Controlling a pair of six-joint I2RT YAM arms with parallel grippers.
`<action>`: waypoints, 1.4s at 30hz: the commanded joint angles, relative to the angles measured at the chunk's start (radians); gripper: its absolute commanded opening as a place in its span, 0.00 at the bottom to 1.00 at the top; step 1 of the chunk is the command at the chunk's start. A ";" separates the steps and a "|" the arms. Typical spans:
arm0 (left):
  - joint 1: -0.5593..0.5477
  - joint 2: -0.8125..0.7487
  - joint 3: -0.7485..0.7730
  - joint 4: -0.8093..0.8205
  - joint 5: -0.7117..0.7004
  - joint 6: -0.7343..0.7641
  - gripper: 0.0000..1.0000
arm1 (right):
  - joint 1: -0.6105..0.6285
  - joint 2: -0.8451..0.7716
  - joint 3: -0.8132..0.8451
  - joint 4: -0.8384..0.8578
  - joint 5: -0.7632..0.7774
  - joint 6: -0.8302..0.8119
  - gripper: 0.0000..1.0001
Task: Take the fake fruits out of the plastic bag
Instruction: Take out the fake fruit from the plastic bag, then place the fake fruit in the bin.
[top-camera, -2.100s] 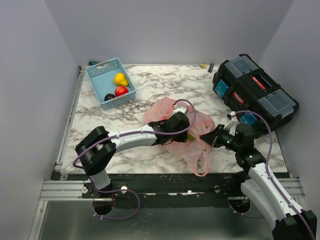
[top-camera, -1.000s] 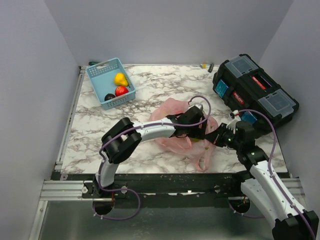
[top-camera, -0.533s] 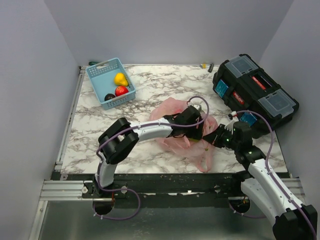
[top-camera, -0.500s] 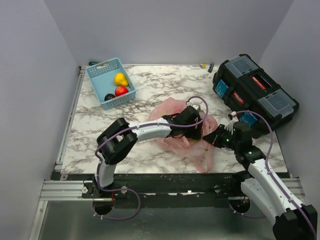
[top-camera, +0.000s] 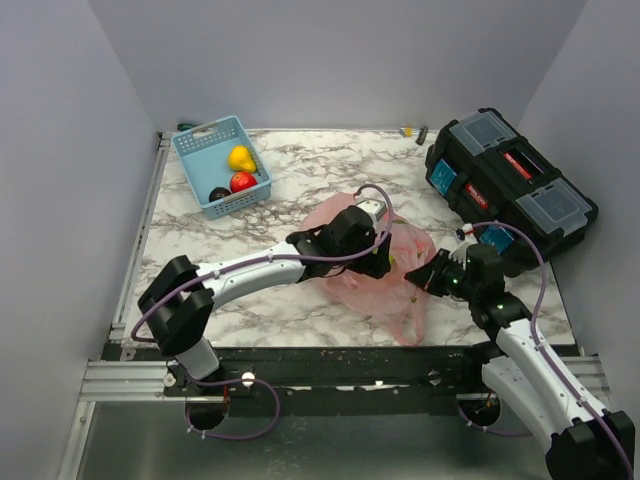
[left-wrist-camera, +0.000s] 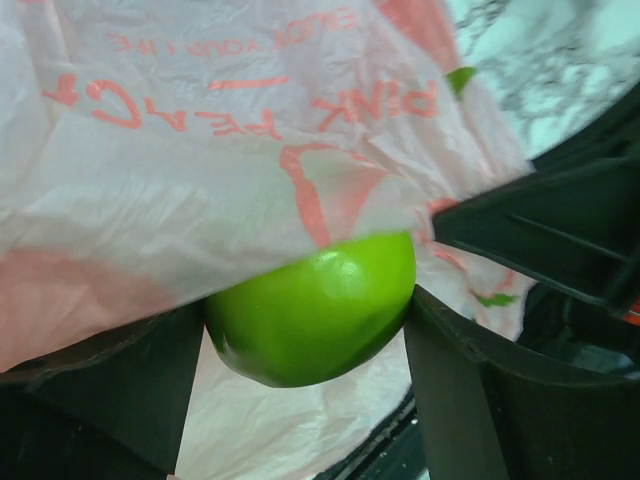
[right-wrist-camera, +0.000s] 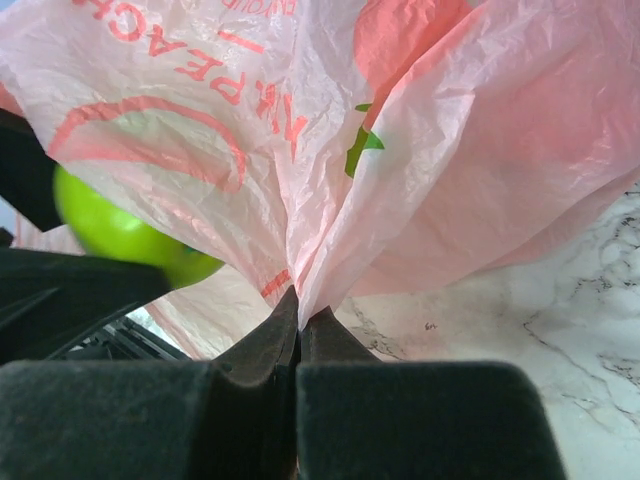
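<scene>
A glossy green apple (left-wrist-camera: 320, 300) sits between the two fingers of my left gripper (left-wrist-camera: 305, 318), both fingers touching it, half under a fold of the pink plastic bag (left-wrist-camera: 250, 170). From above, the left gripper (top-camera: 380, 260) is at the bag's (top-camera: 350, 290) mouth in mid-table. My right gripper (right-wrist-camera: 300, 300) is shut on a pinch of the bag's film (right-wrist-camera: 450, 150), lifting it, and the apple (right-wrist-camera: 110, 230) shows at its left. From above, the right gripper (top-camera: 415, 275) stands at the bag's right edge. Other fruits in the bag are hidden.
A light blue basket (top-camera: 240, 203) at the back left holds a yellow pear (top-camera: 241, 157), a red apple (top-camera: 243, 181) and a dark plum (top-camera: 219, 194). A black toolbox (top-camera: 510, 185) fills the back right. One bag handle (top-camera: 405, 322) loops toward the near edge.
The left gripper opened wider around the green apple and rose from deeper in the bag. The right gripper kept its pinch on the bag in place.
</scene>
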 joint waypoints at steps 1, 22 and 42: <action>-0.001 -0.098 -0.004 0.049 0.098 0.050 0.33 | 0.003 -0.028 -0.017 0.027 -0.006 -0.014 0.01; 0.230 -0.430 0.055 -0.096 0.053 0.017 0.26 | 0.004 -0.055 -0.025 0.029 -0.024 -0.015 0.01; 1.021 0.015 0.334 -0.342 0.087 -0.304 0.00 | 0.004 -0.086 -0.035 0.040 -0.057 -0.017 0.01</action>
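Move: Some 35 cm to the left hand's left and 25 cm farther out stands the blue basket, its middle about 7 cm lower than that hand, which already grips the green fruit under the bag's film. In the basket, the red fruit lies about 30 cm left and 21 cm ahead of the left hand, the dark fruit 35 left and 18 ahead. The pink bag's middle is about 3 cm left, 2 ahead and 7 below. From the right hand the basket is some 43 cm left and 28 ahead. Drawing the green fruit up out of the bag, the left hand rises while backing about 9 cm, then sweeps left and forward in a high arc, and sinks some 11 cm towards the basket. The wrist first swings about 30 degrees clockwise, then far counter-clockwise until the fingers point forward and down; they keep their grip. The right hand stays, still pinching the bag's edge. ##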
